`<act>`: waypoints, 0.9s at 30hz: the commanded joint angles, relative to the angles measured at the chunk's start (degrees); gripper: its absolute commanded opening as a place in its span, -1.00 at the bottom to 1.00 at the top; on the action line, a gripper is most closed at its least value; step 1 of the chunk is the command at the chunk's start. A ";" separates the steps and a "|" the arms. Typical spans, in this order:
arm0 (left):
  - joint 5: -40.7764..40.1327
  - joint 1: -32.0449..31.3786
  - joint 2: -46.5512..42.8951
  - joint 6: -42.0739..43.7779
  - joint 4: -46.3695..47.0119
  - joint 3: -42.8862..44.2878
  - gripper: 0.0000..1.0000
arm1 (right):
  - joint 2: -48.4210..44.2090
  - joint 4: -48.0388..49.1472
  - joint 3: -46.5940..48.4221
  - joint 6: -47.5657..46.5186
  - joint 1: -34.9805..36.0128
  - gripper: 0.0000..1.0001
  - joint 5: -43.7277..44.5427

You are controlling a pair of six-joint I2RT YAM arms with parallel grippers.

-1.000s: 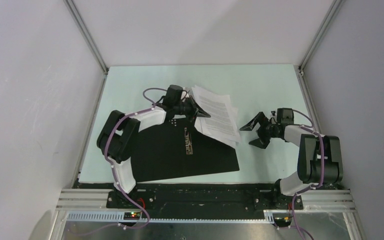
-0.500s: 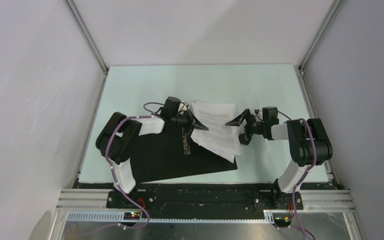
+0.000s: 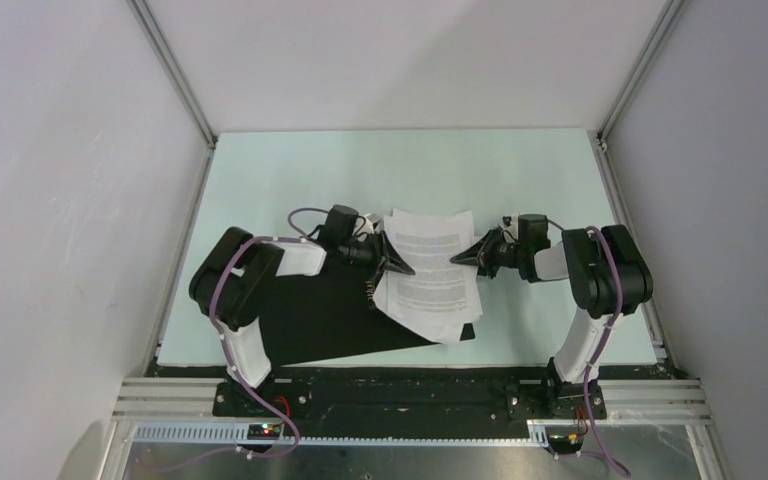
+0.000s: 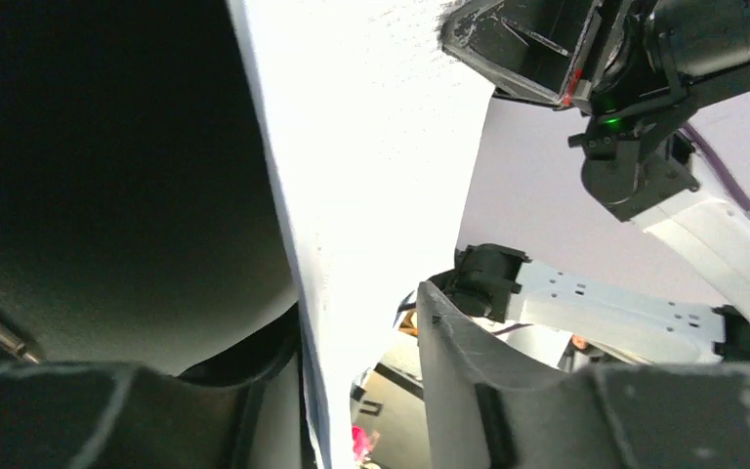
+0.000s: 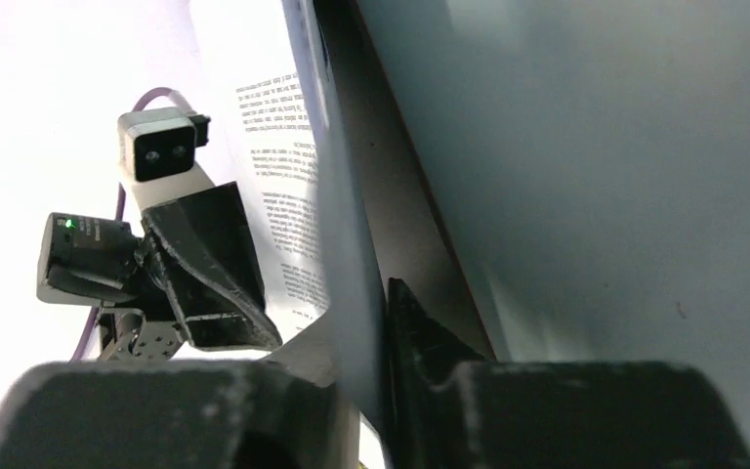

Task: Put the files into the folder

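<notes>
The files (image 3: 428, 272), white printed sheets, lie partly on the right half of the open folder (image 3: 330, 318), whose black inside faces up. My left gripper (image 3: 397, 265) is at their left edge. In the left wrist view the files (image 4: 371, 147) run between its fingers, against the left one, with a gap to the right finger (image 4: 449, 332); this gripper (image 4: 361, 322) is open. My right gripper (image 3: 463, 257) is at the right edge. In the right wrist view it (image 5: 361, 332) is shut on the files (image 5: 283, 147), with the folder (image 5: 381, 176) underneath.
The pale green table (image 3: 520, 170) is walled by white panels on three sides, with aluminium posts at the back corners. The folder's front edge lies near the table's near edge (image 3: 400, 362). Both arms reach inward toward each other over the middle.
My right gripper moved left to the files' right edge and closed on them. My left gripper's jaws loosened. The files shifted toward me, further over the folder.
</notes>
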 commanded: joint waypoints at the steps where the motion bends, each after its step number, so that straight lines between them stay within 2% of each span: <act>1: -0.89 -0.64 -0.65 10.55 -2.68 3.14 0.03 | -2.67 -4.94 2.84 -8.81 0.52 -0.74 1.56; 2: -1.45 -0.73 -0.65 11.19 -3.68 4.33 0.08 | -3.42 -5.83 3.17 -11.42 0.54 -0.89 1.72; 4: -3.28 -0.85 -0.27 12.75 -4.31 6.39 0.17 | -6.05 -7.83 4.45 -14.72 0.56 -1.00 1.93; 9: -8.39 -0.88 2.78 15.79 -7.28 13.14 0.22 | -12.52 -13.48 8.17 -21.86 0.70 -1.00 2.50; 14: -10.24 -0.91 5.87 20.52 -10.20 18.92 0.28 | -15.90 -13.05 11.15 -25.76 0.64 -1.00 -2.04; 20: -8.26 -0.64 7.77 19.49 -7.46 20.95 0.32 | -17.65 -8.97 12.53 -25.73 -0.35 -1.00 -8.09; 27: -3.56 0.70 3.10 16.98 3.06 16.97 0.24 | -21.35 -7.48 13.25 -27.28 -0.86 -1.00 -11.62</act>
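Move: The files bridge the two grippers. Their middle lies about 7 cm to the left hand's right, 2 cm back and 3 cm lower; the folder's metal clip is some 7 cm to its left, 6 cm back and 6 cm lower. From the right hand, the files' middle is about 8 cm left and 4 cm back, nearly level. The folder's near right corner is roughly 18 cm back, 3 cm right and 4 cm below the right hand. The right fingers, already around the files' right edge, close and pinch it, then lift it about 13 cm, drifting slightly forward and rolling some 40 degrees so the far side comes up. The left hand opens wider around the left edge and travels about 8 cm forward and slightly right, away from the clip, rolling its far side up about 20 degrees. ##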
